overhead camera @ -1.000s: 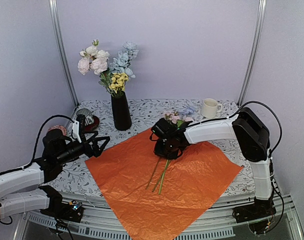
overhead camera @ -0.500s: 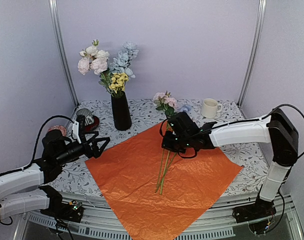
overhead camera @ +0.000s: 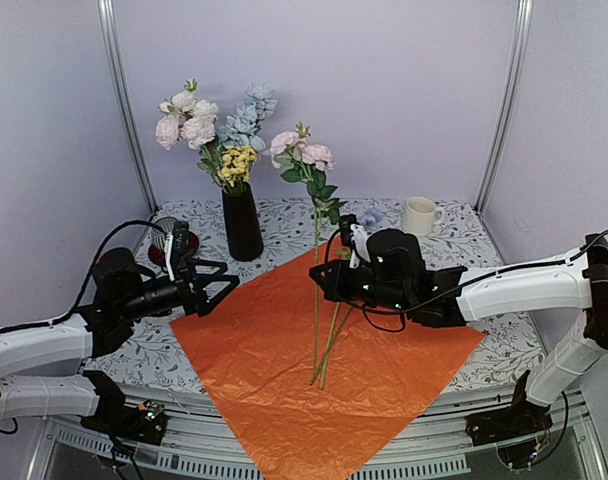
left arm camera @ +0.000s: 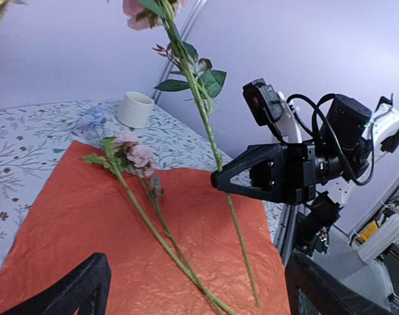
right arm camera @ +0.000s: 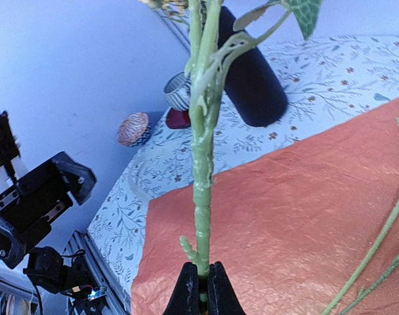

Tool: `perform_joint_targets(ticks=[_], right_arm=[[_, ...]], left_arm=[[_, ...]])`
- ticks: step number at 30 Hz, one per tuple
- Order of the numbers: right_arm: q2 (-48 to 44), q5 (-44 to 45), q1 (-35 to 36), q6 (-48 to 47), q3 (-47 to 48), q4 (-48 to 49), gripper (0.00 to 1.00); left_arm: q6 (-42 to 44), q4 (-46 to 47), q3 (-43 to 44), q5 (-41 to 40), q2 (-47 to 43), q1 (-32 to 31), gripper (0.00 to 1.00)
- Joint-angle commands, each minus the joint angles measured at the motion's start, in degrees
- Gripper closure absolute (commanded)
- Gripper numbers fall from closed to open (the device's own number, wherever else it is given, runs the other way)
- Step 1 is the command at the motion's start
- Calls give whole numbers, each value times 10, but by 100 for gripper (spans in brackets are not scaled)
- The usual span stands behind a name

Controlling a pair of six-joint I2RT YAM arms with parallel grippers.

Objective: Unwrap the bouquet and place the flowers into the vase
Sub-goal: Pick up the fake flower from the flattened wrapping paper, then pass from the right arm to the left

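The bouquet lies unwrapped, its orange sheet (overhead camera: 284,350) spread flat on the table. My right gripper (overhead camera: 318,281) is shut on the green stem of a pink flower (overhead camera: 302,152) and holds it upright over the sheet. The pinched stem (right arm camera: 201,197) rises straight from the shut fingertips. Two more flowers (overhead camera: 331,335) lie on the sheet, one pink and one pale blue. The black vase (overhead camera: 243,224) stands at the back left, with white, blue and yellow blooms (overhead camera: 212,122) in it. My left gripper (overhead camera: 222,293) hangs open at the sheet's left edge, holding nothing.
A white mug (overhead camera: 420,215) stands at the back right, with the pale blue bloom (overhead camera: 372,217) lying on the table beside it. A striped cup on a red saucer (overhead camera: 171,240) sits left of the vase. Metal frame posts (overhead camera: 124,100) rise at both back corners.
My right gripper has closed on one pink flower and lifted it off the sheet, swinging it upright while the arm drew back to the right. The left gripper has edged toward the sheet.
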Motion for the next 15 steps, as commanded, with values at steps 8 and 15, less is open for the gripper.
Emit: perform_joint_targets(ticks=[8, 15], right_arm=[[9, 12, 81, -187, 16, 136, 97], [23, 11, 100, -231, 30, 141, 97]], left_arm=[[-44, 86, 79, 18, 70, -83, 21], [-45, 98, 109, 26, 117, -105, 37]])
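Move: The held flower's stem, at the right hand's grip, is about 16 cm to the left hand's right, 3 cm ahead and 2 cm lower. The left gripper, where the right hand takes the flower, lies the reverse: 16 cm left, 3 back, 3 up. From the left hand, the vase stands some 19 cm straight ahead, 11 lower; the striped cup about 24 ahead, 16 left, 19 lower. The remaining flower lies about 5 cm ahead, 6 right and 18 below the right hand. Still pinching the stem, the right hand carries the upright flower back, left and up towards the left gripper, about 8 cm in all, slowing, while its fingers tip up some 20 degrees and swing counter-clockwise. The left hand comes to meet it, about 6 cm right and 4 cm up, turning slightly clockwise, its wide-open fingers starting to close but still well apart; no grip on the stem yet. ##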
